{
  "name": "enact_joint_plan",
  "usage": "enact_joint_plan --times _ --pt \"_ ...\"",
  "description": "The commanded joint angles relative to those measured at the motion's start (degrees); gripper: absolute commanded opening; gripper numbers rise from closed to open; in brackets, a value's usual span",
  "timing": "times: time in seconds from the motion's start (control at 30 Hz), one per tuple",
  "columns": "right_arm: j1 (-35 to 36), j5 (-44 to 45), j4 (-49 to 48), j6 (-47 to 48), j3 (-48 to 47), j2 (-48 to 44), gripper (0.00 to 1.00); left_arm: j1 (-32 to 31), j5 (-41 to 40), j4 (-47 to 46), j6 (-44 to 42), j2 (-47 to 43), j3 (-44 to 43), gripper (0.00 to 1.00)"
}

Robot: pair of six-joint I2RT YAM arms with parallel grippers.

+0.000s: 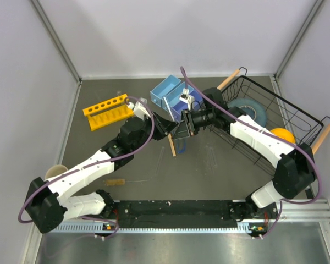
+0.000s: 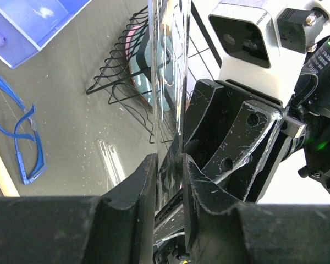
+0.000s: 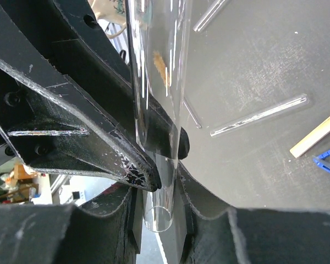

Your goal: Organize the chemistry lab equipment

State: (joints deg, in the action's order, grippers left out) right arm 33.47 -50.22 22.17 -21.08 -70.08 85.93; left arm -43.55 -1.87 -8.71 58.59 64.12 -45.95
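A clear glass tube (image 2: 168, 71) hangs above the middle of the table, held by both grippers near one end. My left gripper (image 2: 168, 165) is shut on it, and my right gripper (image 3: 164, 181) is shut on the same tube (image 3: 157, 82), with its open end between the pads. The two grippers meet nose to nose in the top view, left gripper (image 1: 170, 127) and right gripper (image 1: 188, 122). Below them lie blue-framed safety glasses (image 1: 181, 146), a wooden stick (image 1: 171, 144) and loose glass tubes (image 3: 258, 115). The bristle brush (image 1: 116, 182) lies near the left arm.
A yellow tube rack (image 1: 106, 111) stands at the back left, with blue boxes (image 1: 173, 96) behind the grippers. At the right, a black wire basket (image 1: 297, 110) holds a grey-blue plate (image 1: 252, 110) and a yellow bowl (image 1: 282, 135). A cup (image 1: 56, 172) sits at the left edge.
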Motion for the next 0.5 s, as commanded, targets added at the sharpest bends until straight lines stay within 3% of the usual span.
enact_joint_plan --times 0.0,0.03,0.1,0.2,0.3,0.4,0.47 --pt "-0.25 -0.23 -2.13 1.39 0.39 -1.91 0.13 -0.04 -1.04 -2.80 -0.75 -1.45 0.08 0.25" --pt "-0.25 -0.23 -2.05 1.65 0.47 -1.99 0.11 -0.04 -1.03 -2.46 -0.93 -1.63 0.16 0.33" --pt "-0.25 -0.15 -1.96 2.62 0.91 -2.43 0.11 -0.04 -1.29 -1.06 -1.63 -2.41 0.16 0.57" --pt "-0.16 0.12 -1.96 4.28 1.79 -3.49 0.10 0.04 -2.70 0.01 -2.60 -3.56 0.60 0.78" --pt "-0.25 0.21 -1.87 6.13 2.93 -4.80 0.10 1.27 -1.91 2.81 -3.83 -5.92 0.52 0.88" --pt "-0.25 0.21 -1.43 8.41 3.81 -6.03 0.10 4.69 1.60 7.82 -4.88 -7.16 -1.06 0.89" --pt "0.01 0.03 -0.99 9.91 4.25 -6.65 0.10 9.07 9.58 10.10 -4.80 -7.95 -1.77 0.89"
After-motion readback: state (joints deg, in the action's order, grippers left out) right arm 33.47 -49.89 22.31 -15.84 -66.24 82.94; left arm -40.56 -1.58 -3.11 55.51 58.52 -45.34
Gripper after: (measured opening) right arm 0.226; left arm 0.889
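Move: The test tube is pinched near its lower end by both hands, slanting up with a lean forward and left; its middle is about 2 cm ahead, 1 cm left and 4 cm above the left hand, and 4 cm ahead, 3 cm left and 7 cm above the right. From the left hand, the blue goggles lie some 20 cm below, 1 cm ahead and 3 cm right, the wooden stick straight below, and the purple tray 14 cm ahead, 7 cm right and 17 cm below. The test tube is let go by the left fingers, which spread from a narrow pinch to nearly wide open as that hand backs off about 3 cm to the left, clear of the glass. The right fingers keep their pinch near the tube's lower end while that hand eases roughly 1 cm each back, right and down, its wrist barely turning. ##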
